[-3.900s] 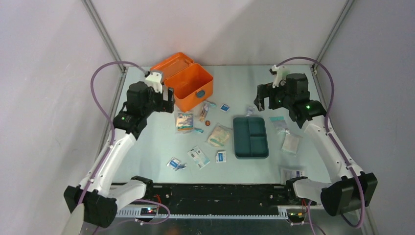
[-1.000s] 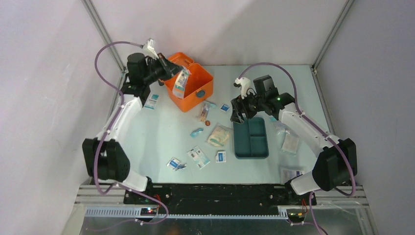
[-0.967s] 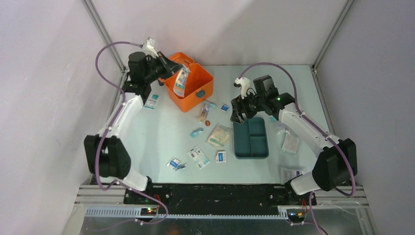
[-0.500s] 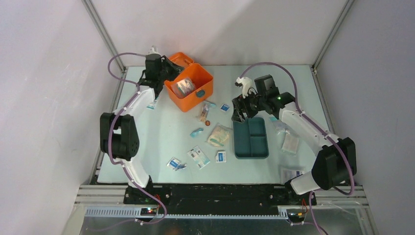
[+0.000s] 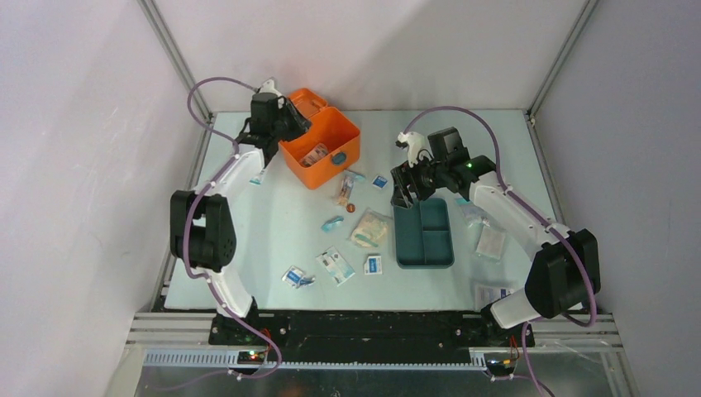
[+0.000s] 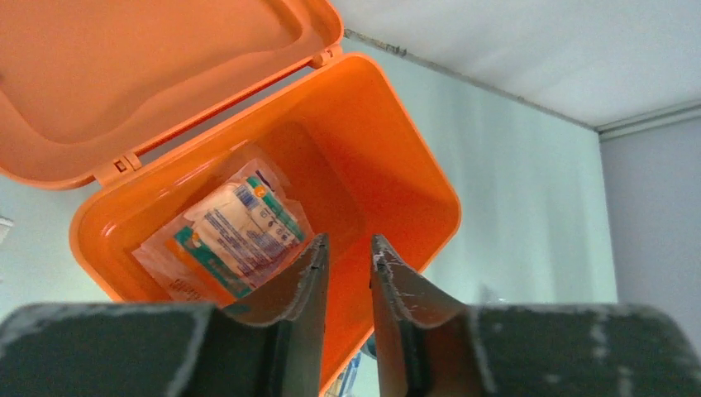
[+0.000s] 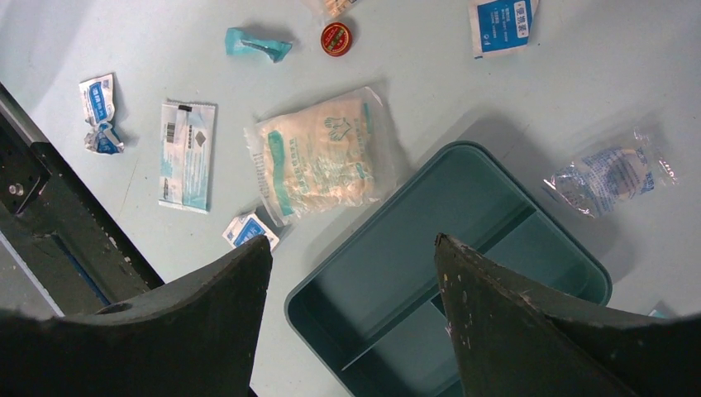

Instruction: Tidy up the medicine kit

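The orange medicine kit [image 5: 331,141] stands open at the back left, its lid [image 5: 299,101] swung back. A printed white-and-green packet [image 5: 316,155] lies inside it and also shows in the left wrist view [image 6: 227,236]. My left gripper [image 5: 294,124] hovers over the kit's left rim [image 6: 248,116], jaws a narrow gap apart and empty [image 6: 347,248]. My right gripper [image 5: 404,195] is wide open and empty [image 7: 354,244] above the far left corner of the dark teal compartment tray [image 5: 423,240], which also shows in the right wrist view [image 7: 463,248].
Loose on the table: a glove packet [image 5: 369,229], a small red tin [image 5: 350,208], a teal wrapped item [image 5: 333,222], blue-white sachets [image 5: 336,265] [image 5: 374,265] [image 5: 298,277] [image 5: 380,181] [image 5: 259,172], and clear bags right of the tray [image 5: 491,242] [image 5: 493,291].
My left gripper carried the packet over the kit and let it go; the packet now lies inside the box. The right arm has barely moved.
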Controlling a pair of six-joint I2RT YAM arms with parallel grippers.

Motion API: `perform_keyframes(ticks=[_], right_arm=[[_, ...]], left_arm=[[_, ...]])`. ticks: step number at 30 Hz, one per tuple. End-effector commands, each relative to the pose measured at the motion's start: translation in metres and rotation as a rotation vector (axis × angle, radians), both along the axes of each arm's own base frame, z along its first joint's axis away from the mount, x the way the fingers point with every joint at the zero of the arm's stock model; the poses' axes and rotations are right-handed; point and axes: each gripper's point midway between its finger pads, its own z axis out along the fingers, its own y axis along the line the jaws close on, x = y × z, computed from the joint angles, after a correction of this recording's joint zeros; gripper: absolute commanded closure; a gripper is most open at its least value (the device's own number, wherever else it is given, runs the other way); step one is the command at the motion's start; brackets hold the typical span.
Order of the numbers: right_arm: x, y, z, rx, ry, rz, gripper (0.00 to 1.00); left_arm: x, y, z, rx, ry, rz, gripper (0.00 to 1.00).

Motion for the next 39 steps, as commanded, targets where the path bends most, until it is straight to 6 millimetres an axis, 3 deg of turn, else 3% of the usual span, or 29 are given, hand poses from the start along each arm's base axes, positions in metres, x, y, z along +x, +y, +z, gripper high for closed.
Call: perform_keyframes(ticks=[1, 7, 8, 9, 10, 11, 12, 13, 14, 17, 18, 26, 34, 39], right_arm=[[0.000, 0.002, 0.004, 0.005, -0.016, 0.029, 0.22], [-0.016, 0.004, -0.011, -0.062, -0.001, 0.127, 0.20], [-0.021, 0.008, -0.012, -0.056, 0.004, 0.166, 0.20], [-0.026, 0.009, -0.017, -0.073, -0.001, 0.217, 0.20], [-0.031, 0.013, -0.019, -0.075, -0.004, 0.261, 0.20], [-0.033, 0.015, -0.022, -0.094, -0.033, 0.310, 0.21], [-0.039, 0.020, -0.028, -0.115, -0.045, 0.347, 0.21], [-0.037, 0.024, -0.027, -0.126, -0.099, 0.387, 0.21], [-0.044, 0.029, -0.035, -0.155, -0.121, 0.423, 0.22], [-0.055, 0.051, -0.048, -0.246, -0.264, 0.554, 0.25], [-0.049, 0.051, -0.054, -0.306, -0.298, 0.552, 0.27], [-0.063, 0.078, -0.107, -0.572, -0.383, 0.668, 0.40], [-0.062, 0.083, -0.124, -0.647, -0.403, 0.664, 0.42], [-0.060, 0.082, -0.133, -0.690, -0.412, 0.663, 0.50]], left_arm=[[-0.014, -0.004, 0.026, 0.164, -0.086, -0.139, 0.67], [-0.074, -0.016, 0.044, 0.219, -0.177, -0.343, 0.52], [-0.085, -0.017, 0.035, 0.229, -0.166, -0.376, 0.49], [-0.094, -0.015, 0.042, 0.238, -0.185, -0.383, 0.47], [-0.103, -0.014, 0.029, 0.241, -0.153, -0.396, 0.45], [-0.112, -0.013, 0.035, 0.243, -0.167, -0.403, 0.44], [-0.122, -0.013, 0.023, 0.246, -0.141, -0.425, 0.42], [-0.129, -0.012, 0.027, 0.250, -0.151, -0.433, 0.39], [-0.138, -0.013, 0.016, 0.243, -0.122, -0.454, 0.37], [-0.156, -0.015, 0.010, 0.233, -0.097, -0.497, 0.33], [-0.161, -0.015, 0.006, 0.221, -0.073, -0.507, 0.33], [-0.155, -0.016, 0.013, 0.099, -0.013, -0.477, 0.34], [-0.152, -0.016, 0.006, 0.093, 0.012, -0.475, 0.36], [-0.151, -0.014, 0.006, 0.107, 0.004, -0.466, 0.36]])
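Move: The right hand's goal, the beige glove bag, lies some 9 cm to its left, 4 cm back and 17 cm below; the green tray lies 14 cm right of that bag, level with it, and a small blue-white packet 9 cm nearer the base. From the left hand, the cotton-swab bag is about 12 cm back, 12 cm right and 20 cm down; the orange box's middle is 2 cm back, 5 cm right and 15 cm lower. The right hand sinks about 13 cm while going 8 cm left and 7 cm back towards the beige glove bag, twisting some 40 degrees counter-clockwise and tipping steeply down as its open fingers narrow part-way above the bag's near side beside the tray. Meanwhile the left hand, already free of the packet it left in the orange box, draws back about 16 cm, opening its fingers wider and turning clockwise to face the cotton-swab bag, and stays high. ##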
